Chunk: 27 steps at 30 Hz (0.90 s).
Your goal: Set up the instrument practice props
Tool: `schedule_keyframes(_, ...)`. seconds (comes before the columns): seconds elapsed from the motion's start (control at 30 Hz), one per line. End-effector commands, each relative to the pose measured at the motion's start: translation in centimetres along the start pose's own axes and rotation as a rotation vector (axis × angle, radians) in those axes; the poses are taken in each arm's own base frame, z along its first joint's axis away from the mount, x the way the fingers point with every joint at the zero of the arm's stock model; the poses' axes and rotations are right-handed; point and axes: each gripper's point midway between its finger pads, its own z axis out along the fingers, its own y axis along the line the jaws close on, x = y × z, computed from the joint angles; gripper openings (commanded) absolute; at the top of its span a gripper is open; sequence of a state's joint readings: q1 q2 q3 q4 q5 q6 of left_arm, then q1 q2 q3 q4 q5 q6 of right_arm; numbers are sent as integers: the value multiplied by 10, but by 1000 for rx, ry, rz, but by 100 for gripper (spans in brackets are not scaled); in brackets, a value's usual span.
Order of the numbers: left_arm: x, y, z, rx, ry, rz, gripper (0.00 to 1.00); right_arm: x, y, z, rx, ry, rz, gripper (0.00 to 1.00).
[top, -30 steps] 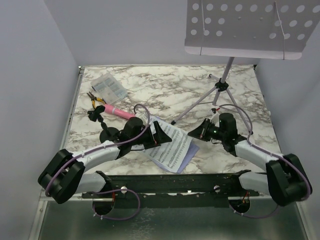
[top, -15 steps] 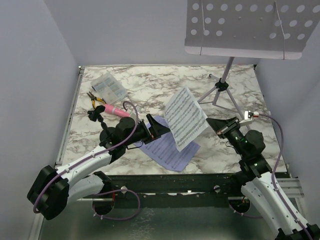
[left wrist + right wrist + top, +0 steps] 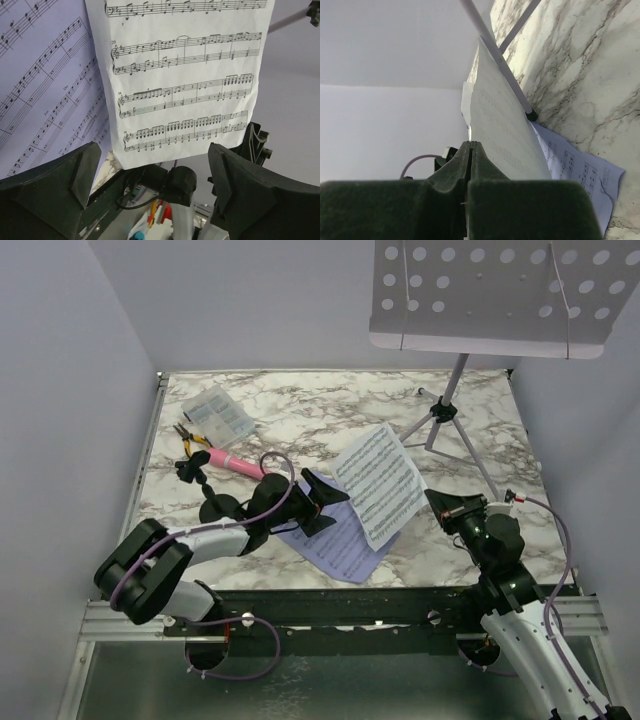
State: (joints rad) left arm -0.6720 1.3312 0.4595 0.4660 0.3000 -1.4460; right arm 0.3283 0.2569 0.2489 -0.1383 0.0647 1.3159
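My right gripper (image 3: 441, 503) is shut on the edge of one sheet-music page (image 3: 380, 481) and holds it tilted above the table; in the right wrist view the page (image 3: 506, 131) runs out from the closed jaws (image 3: 470, 145). My left gripper (image 3: 326, 499) stands open just left of that page, its fingers (image 3: 60, 185) apart below the page's (image 3: 185, 75) lower edge and touching nothing. More pages (image 3: 335, 546) lie flat beneath. The lavender music-stand desk (image 3: 490, 300) rises on its tripod (image 3: 446, 408) at the back right. The pink microphone (image 3: 235, 463) lies by the black mic stand (image 3: 206, 496).
A clear compartment box (image 3: 218, 415) and orange-handled pliers (image 3: 190, 440) sit at the back left. A tripod leg (image 3: 495, 55) crosses close in front of my right gripper. White walls close in the marble table (image 3: 300, 410) on three sides.
The right gripper has lifted one page off the stack and swung it up and to the right. The left arm has moved slightly, its gripper still open.
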Motion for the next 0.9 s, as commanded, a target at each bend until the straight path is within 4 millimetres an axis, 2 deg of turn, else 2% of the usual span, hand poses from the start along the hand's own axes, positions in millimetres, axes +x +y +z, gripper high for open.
schedule_keyframes(0.0,12,-19,16,79,61,-134,99,-7,-13,2,66,-52,81,0)
schedule_keyframes(0.23,29,-13,43,129,2,-157,99,-17,8,2,-13,-93,233,0)
schedule_keyframes(0.37,17,-8,45,173,-130,-203,99,-21,16,4,-29,-107,298,0)
schedule_keyframes(0.5,4,-17,46,225,-220,-171,99,-19,24,7,-67,-83,343,0)
schedule_keyframes(0.57,4,-24,50,251,-216,-167,99,-15,25,7,-67,-64,372,0)
schedule_keyframes(0.6,6,-23,53,249,-208,-174,99,-17,33,6,-97,-59,389,0)
schedule_keyframes(0.77,11,-16,63,270,-197,-212,99,-19,42,4,-118,-58,423,0)
schedule_keyframes(0.87,9,-29,65,388,-198,-199,94,-19,43,4,-121,-57,437,0)
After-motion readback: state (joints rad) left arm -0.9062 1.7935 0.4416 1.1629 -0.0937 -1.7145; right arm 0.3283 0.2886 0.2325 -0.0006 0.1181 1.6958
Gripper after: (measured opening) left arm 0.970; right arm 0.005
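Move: The white music sheet hangs by its right corner from the right hand. Its middle lies about 11 cm to the left hand's right, 6 cm ahead and perhaps 2 cm higher, its left edge only some 5 cm straight to that hand's right. From the right hand the sheet's middle is about 12 cm left, 1 cm ahead and 5 cm lower. The purple sheet lies under the left hand, about 5 cm back, 6 cm below. The open left hand goes about 6 cm to its right, sinking some 2–3 cm and first drawing back slightly, then swings forward 3–4 cm while turning counter-clockwise and rolling its left side down, so that its spread fingers come up to the white sheet's free left edge without closing. The right hand keeps the far corner pinched, rolls its left side up some 20 degrees and, after a short hold, lifts about 3 cm with a slight push forward. ##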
